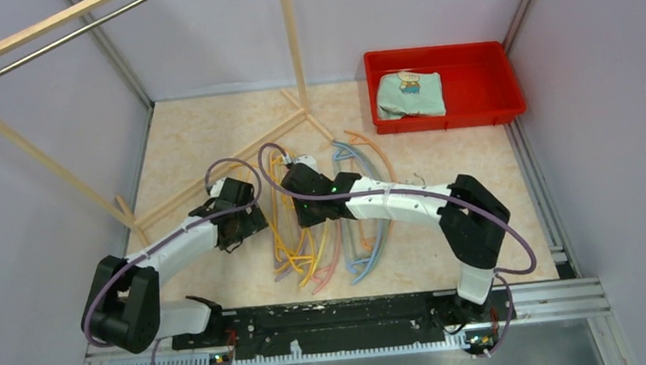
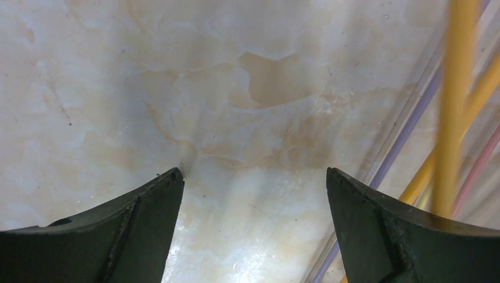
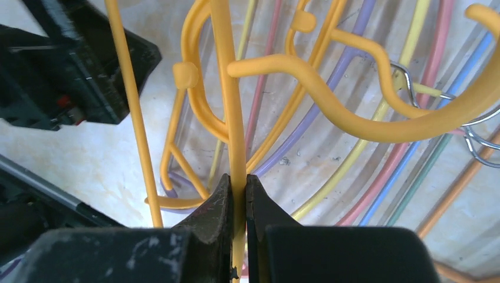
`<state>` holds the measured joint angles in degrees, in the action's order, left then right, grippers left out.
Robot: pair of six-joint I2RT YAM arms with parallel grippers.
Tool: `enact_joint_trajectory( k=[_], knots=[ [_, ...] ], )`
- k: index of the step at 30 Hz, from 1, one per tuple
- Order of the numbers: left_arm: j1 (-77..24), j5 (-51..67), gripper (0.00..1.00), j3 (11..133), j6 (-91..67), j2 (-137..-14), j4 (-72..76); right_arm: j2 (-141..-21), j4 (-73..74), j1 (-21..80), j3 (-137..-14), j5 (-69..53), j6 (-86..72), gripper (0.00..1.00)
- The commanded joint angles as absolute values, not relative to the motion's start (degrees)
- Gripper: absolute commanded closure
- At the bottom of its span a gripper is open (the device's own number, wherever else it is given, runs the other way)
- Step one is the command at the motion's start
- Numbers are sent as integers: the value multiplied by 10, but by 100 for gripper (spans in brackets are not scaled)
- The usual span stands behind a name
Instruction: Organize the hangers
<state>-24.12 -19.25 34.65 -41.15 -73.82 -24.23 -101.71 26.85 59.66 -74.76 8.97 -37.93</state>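
Note:
Several thin plastic hangers (image 1: 356, 246) in yellow, orange, pink, purple, blue and green lie in a loose pile on the marbled table, mid-view. My right gripper (image 1: 302, 204) is over the left part of the pile. In the right wrist view it (image 3: 237, 180) is shut on the straight bar of a yellow-orange hanger (image 3: 227, 88), with other hangers and small metal hooks (image 3: 407, 79) beneath. My left gripper (image 1: 242, 225) is just left of the pile, open and empty (image 2: 253, 174) low over bare table, with a yellow hanger bar (image 2: 454, 88) at its right.
The pale wooden rack frame (image 1: 213, 179) stands at the left with its metal rail (image 1: 69, 37) high at the top left. A red tray (image 1: 505, 87) holding a folded pale-green cloth (image 1: 410, 94) sits at the back right. Walls close in the table.

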Motion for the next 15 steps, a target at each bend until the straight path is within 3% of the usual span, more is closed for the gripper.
enact_joint_trajectory(
  k=[1, 15],
  knots=[
    [-241, -171, 5, 381, -420, -769, -217, -957, 265, 607, -794, 64, -356, 100],
    [-241, -153, 6, 441, -421, -830, -195, -881, 123, 613, -817, -162, -344, 100]
  ],
)
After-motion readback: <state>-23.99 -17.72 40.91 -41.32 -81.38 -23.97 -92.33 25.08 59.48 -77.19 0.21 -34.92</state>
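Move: An orange hanger is already shut in my right fingers. My open left gripper, the side it drifts to, is about 12 cm to the left, roughly level fore and aft and some 6 cm lower. The purple hanger lies about 4 cm left and 8 below; the yellow one is 3 cm right and the pink one 6 right, both at the purple one's depth and height. From my left hand the held hanger is some 12 cm right, 1 ahead and 6 higher. I lift my right hand about 9 cm up off the spread of hangers, quickening, and in the second half let it drift a couple of centimetres left and slightly back; its left side rolls up some 15 degrees. My right fingers keep their pinch on the orange bar. My left hand, still open and low, slides about 3 cm forward and right towards the purple hanger. ##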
